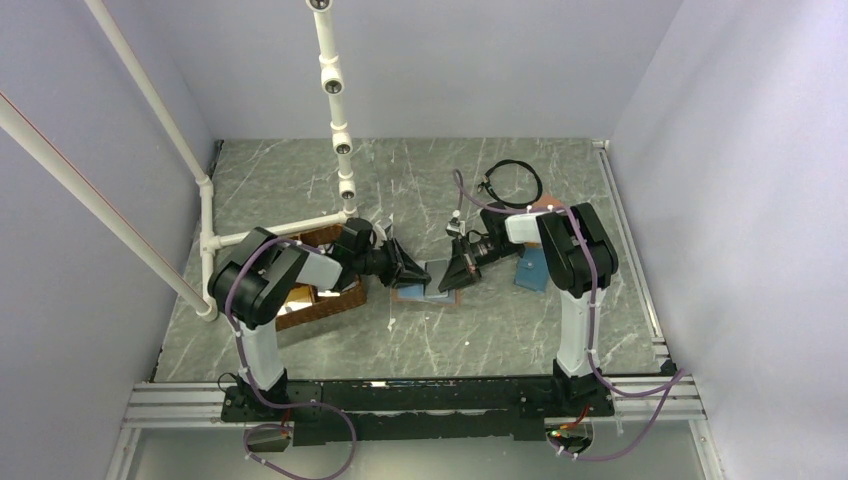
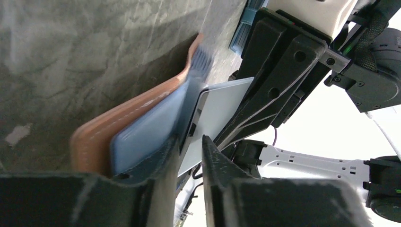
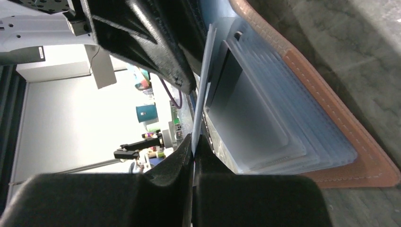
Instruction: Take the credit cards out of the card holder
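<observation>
The card holder (image 1: 420, 288) lies open on the table between my two grippers, salmon-pink outside with light-blue inner pockets (image 3: 265, 123). In the right wrist view my right gripper (image 3: 194, 144) is shut on a thin light-blue plastic pocket sleeve of the card (image 3: 203, 85) holder, seen edge-on. My left gripper (image 2: 190, 140) faces it from the other side. Its jaws stand a little apart, and the same pocket sleeve (image 2: 222, 104) runs through the gap without being pinched. One left finger (image 2: 165, 156) rests against the blue pocket flap (image 2: 142, 137).
A brown tray (image 1: 325, 300) sits under the left arm. A teal-blue wallet (image 1: 530, 272) and an orange wallet (image 1: 545, 206) lie by the right arm, with a black cable loop (image 1: 515, 183) behind them. A white pipe frame (image 1: 205, 220) stands at the left.
</observation>
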`<state>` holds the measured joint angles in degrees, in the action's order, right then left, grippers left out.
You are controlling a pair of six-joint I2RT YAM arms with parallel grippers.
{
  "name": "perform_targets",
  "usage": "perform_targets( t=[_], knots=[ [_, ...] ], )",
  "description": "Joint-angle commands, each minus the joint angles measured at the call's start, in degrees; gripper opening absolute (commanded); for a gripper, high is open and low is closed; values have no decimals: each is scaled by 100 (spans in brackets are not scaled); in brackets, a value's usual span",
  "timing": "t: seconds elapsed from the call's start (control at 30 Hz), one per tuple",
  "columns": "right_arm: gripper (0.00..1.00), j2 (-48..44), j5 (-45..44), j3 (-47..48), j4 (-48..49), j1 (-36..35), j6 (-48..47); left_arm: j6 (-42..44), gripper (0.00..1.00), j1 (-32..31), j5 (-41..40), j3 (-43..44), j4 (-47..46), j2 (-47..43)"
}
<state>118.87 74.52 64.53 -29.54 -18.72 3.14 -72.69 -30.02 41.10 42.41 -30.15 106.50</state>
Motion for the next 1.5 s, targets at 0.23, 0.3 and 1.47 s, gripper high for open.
perform_targets(
  t=[0.23, 0.3, 1.47],
  knots=[
    [0, 39, -31, 307, -158, -88, -511, -474, 0, -136, 638, 96, -1560, 29],
    [3, 32, -163, 370, -342, -84, -692, -451, 0, -136, 654, 69, -1581, 8],
    [62, -220, -2097, 933, -1401, 359, -2008, 1191, 0, -110, 620, -79, 883, -466]
  ],
)
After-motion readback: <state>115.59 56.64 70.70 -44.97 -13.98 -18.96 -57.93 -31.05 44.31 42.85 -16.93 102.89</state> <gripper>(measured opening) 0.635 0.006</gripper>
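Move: The grey card in its sleeve has its edge between the left gripper's half-open fingers, its middle about 2 cm right and 1 cm ahead. The open card holder's middle is straight below, roughly 3 cm; the blue card holder lies some 19 cm right and 3 cm farther out. The right gripper still pinches a clear sleeve; from it the card is about 3 cm ahead and 1 cm left, the open holder's middle 1 cm ahead, 3 cm left. Shut the left gripper on the card's edge at the sleeve, then draw it back towards the base about 3.5 cm, sinking slightly at the end and turning some 10 degrees clockwise. Meanwhile open the right fingers to let go of the clear sleeve, then move that hand about 5 cm right, away from the holder, and 3 cm forward, lowering it a little and tilting the wrist. ##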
